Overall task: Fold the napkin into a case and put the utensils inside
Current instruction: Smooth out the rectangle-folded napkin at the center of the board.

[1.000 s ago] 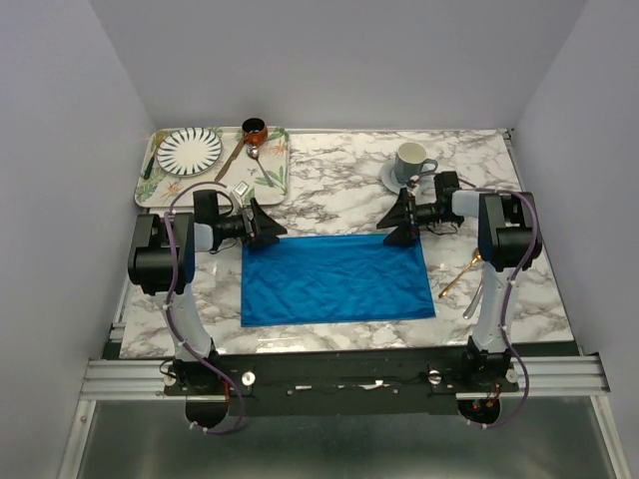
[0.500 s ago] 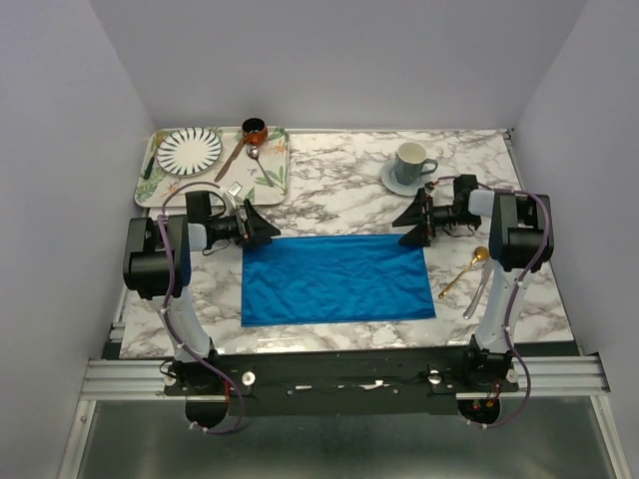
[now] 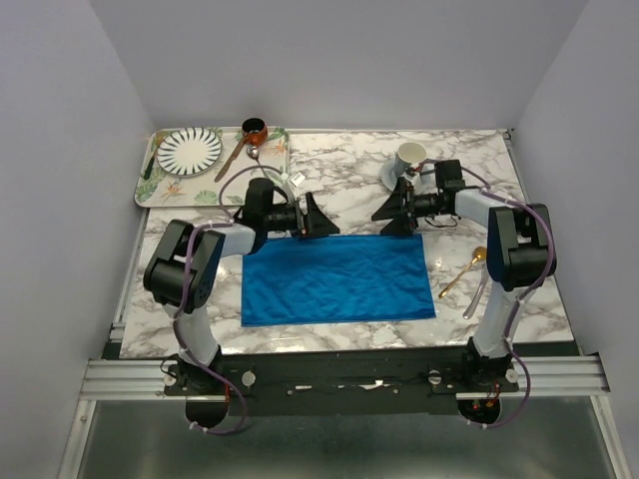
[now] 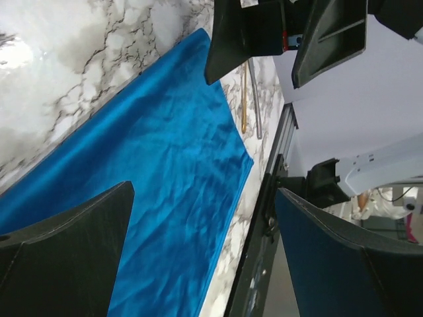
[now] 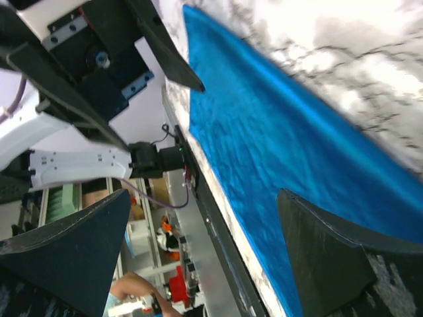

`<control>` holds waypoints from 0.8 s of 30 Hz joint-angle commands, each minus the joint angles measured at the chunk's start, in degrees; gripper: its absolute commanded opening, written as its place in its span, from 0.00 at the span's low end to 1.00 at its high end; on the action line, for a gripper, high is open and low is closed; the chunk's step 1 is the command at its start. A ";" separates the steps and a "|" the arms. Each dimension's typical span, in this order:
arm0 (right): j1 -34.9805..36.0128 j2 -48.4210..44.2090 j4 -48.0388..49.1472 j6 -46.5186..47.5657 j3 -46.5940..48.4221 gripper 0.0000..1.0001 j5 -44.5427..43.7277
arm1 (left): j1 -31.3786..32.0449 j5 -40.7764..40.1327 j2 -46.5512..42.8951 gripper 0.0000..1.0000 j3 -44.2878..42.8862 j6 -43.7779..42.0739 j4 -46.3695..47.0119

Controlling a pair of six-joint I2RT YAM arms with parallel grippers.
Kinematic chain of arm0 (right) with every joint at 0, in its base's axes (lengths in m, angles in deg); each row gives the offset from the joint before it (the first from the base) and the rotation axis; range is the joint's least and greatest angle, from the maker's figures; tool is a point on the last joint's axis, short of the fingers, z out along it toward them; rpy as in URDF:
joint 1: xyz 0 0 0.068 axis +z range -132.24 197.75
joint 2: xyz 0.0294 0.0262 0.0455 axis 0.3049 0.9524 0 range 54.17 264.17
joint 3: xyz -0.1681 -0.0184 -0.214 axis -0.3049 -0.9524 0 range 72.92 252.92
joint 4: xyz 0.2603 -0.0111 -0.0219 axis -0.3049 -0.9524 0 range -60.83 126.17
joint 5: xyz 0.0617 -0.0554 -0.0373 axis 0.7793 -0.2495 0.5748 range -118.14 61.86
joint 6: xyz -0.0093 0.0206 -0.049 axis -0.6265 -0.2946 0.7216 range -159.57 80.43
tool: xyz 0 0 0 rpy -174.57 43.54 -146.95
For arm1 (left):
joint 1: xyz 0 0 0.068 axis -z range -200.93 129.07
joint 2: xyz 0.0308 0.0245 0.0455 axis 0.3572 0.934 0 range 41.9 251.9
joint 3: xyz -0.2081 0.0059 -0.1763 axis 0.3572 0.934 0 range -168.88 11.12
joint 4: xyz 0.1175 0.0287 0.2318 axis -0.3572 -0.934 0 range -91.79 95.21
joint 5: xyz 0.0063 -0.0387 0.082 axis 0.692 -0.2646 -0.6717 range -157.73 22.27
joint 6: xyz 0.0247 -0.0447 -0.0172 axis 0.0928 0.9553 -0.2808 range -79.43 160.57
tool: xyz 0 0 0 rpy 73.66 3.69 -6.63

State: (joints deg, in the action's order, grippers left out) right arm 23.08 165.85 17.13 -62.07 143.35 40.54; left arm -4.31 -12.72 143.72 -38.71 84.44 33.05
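The blue napkin (image 3: 337, 279) lies flat as a wide rectangle on the marble table, also filling the left wrist view (image 4: 165, 185) and the right wrist view (image 5: 284, 152). Two utensils, a gold spoon (image 3: 464, 269) and a silver one (image 3: 477, 296), lie on the table right of the cloth; in the left wrist view they show as thin rods (image 4: 244, 99) past the napkin's corner. My left gripper (image 3: 327, 220) hovers open over the napkin's far edge, pointing right. My right gripper (image 3: 380, 215) faces it, open, just above the far right part of that edge. Neither holds anything.
A cup on a saucer (image 3: 407, 160) stands just behind the right gripper. At the back left, a patterned tray (image 3: 280, 175) carries a striped plate (image 3: 189, 150), a small brown pot (image 3: 255, 129) and a silver spoon (image 3: 232, 158). The table's metal rail (image 3: 339, 374) runs along the front.
My left arm has swung right along the napkin's far edge, from its left corner towards the middle. The right gripper has risen slightly. Both stayed open; the napkin has not moved.
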 commanded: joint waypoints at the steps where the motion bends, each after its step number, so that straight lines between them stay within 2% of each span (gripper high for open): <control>1: -0.84 3.45 6.04 -7.11 -1.35 1.00 -6.36 | 5.78 -6.83 7.15 0.99 -4.75 11.14 10.57; 9: -0.75 7.15 6.13 -7.73 -1.44 1.00 -10.94 | 9.83 -10.17 14.45 0.99 -9.24 15.89 13.74; 16: -0.84 8.12 5.95 -9.49 -1.79 1.00 -14.71 | 10.45 -14.66 19.11 0.99 -12.84 15.01 7.43; 24: -1.19 8.47 5.69 -10.37 -2.32 1.00 -17.71 | 9.84 -15.54 21.49 0.99 -12.06 10.79 0.81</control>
State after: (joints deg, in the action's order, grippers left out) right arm 22.22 172.54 22.35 -72.39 142.39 29.31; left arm 5.84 -25.58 163.37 -51.29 98.43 39.67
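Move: The napkin lies under both open hands, roughly 9 cm down, its middle about 8 cm back and 4 cm right of the left hand, 9 cm back and 11 cm left of the right. The middle of its far edge is some 4 cm ahead of the left hand and 4 cm right, or 3 cm ahead and 11 cm left of the right. From the right hand the mug is about 20 cm ahead and 7 cm right, the gold spoon 6 cm back and 22 cm right. With its fingers still wide open, the left hand sweeps about 8 cm right along the napkin's far edge towards the right gripper while sinking, then eases forward and goes on down, some 6 cm lower in all, to bring its forward finger onto that edge. The right hand drops about 6 cm with a little forward travel to set its forward, lower finger on the cloth near the same edge, its wrist turning some 15 degrees, then all but stops there, open. ##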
